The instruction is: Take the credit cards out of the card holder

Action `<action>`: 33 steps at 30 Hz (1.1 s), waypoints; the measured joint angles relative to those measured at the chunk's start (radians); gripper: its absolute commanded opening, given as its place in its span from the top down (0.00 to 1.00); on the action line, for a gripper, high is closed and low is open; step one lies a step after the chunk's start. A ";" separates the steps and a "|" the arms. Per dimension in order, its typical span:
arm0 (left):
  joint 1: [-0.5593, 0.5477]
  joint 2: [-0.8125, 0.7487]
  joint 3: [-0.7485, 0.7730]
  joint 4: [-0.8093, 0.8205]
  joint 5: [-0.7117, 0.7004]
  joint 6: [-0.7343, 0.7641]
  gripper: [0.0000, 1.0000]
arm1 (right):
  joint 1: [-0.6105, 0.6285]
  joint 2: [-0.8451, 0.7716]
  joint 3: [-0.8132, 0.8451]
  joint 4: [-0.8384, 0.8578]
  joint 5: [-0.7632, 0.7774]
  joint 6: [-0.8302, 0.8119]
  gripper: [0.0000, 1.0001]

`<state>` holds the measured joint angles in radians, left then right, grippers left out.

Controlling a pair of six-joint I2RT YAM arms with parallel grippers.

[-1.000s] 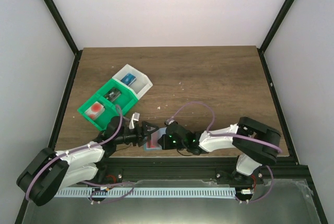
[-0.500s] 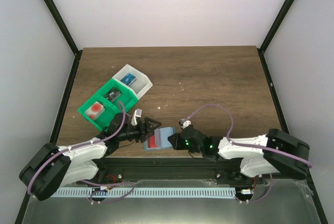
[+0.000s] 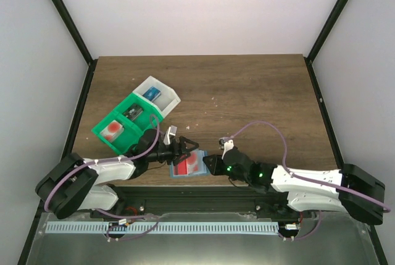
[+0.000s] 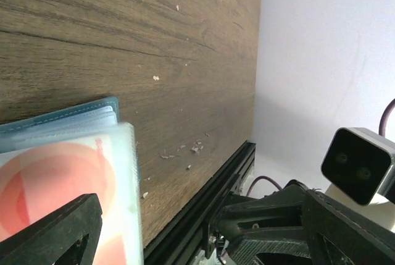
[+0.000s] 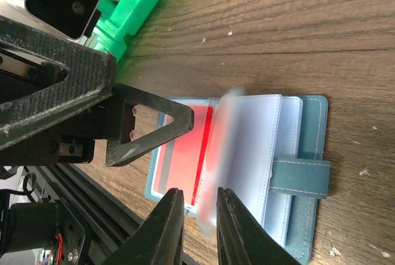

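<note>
The card holder (image 3: 190, 165) lies open near the table's front edge, its teal cover and strap (image 5: 301, 178) to the right. A credit card (image 5: 182, 147) with a red face sits in its left pocket, with a white card with a red spot (image 4: 62, 175) to its right. Pale sleeves (image 5: 262, 147) stand half-turned, and the nearest one is blurred. My left gripper (image 3: 184, 151) hangs wide open over the holder's left half, one finger (image 5: 154, 128) above the card. My right gripper (image 5: 200, 218) is at the holder's right edge. Its jaws are a narrow gap apart and pinch nothing.
A green-and-white compartment tray (image 3: 133, 117) stands at the back left, with a red-spotted card (image 3: 112, 130) in its nearest cell. The black frame rail (image 4: 203, 215) runs along the table's front edge just beside the holder. Small crumbs dot the wood.
The right arm has drawn back to the right and its jaws have parted slightly, letting a sleeve go. The left gripper has moved right over the holder, whose red card now shows.
</note>
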<state>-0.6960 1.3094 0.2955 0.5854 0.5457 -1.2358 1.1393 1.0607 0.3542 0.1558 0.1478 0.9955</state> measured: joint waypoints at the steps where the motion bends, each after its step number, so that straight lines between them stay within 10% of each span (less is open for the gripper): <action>1: 0.000 0.002 0.000 0.000 0.002 0.007 0.09 | 0.000 -0.008 0.000 -0.004 0.003 -0.006 0.83; 33: 0.209 -0.108 -0.184 -0.070 0.211 0.195 0.35 | -0.063 0.285 0.194 -0.139 -0.089 -0.140 0.81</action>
<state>-0.4866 1.2018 0.1116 0.5156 0.7567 -1.0409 1.0763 1.3460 0.5484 0.0166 0.0593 0.8555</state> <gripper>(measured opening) 0.665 0.185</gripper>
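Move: The credit card with the red circles is on a sleeve page standing half turned. It lies roughly 4 cm back from the left hand, level with it sideways and some 6 cm below; the striped red card's sleeve is about 4 cm to the left of it and slightly lower. From the right hand the circle card lies about 4 cm left, 1 cm ahead and 7 cm below, with the holder's bare right-hand sleeve almost directly beneath that hand. Leftwards and down, the left hand draws off the turning page by nearly 6 cm, sinking about 4 cm, first easing forward and then coming back over the striped side while its wide-open fingers close partway on nothing. The right hand, barely open, hovers, then lowers about 4 cm and edges left and forward towards the circle card, its fingers tipping some 15 degrees steeper. ##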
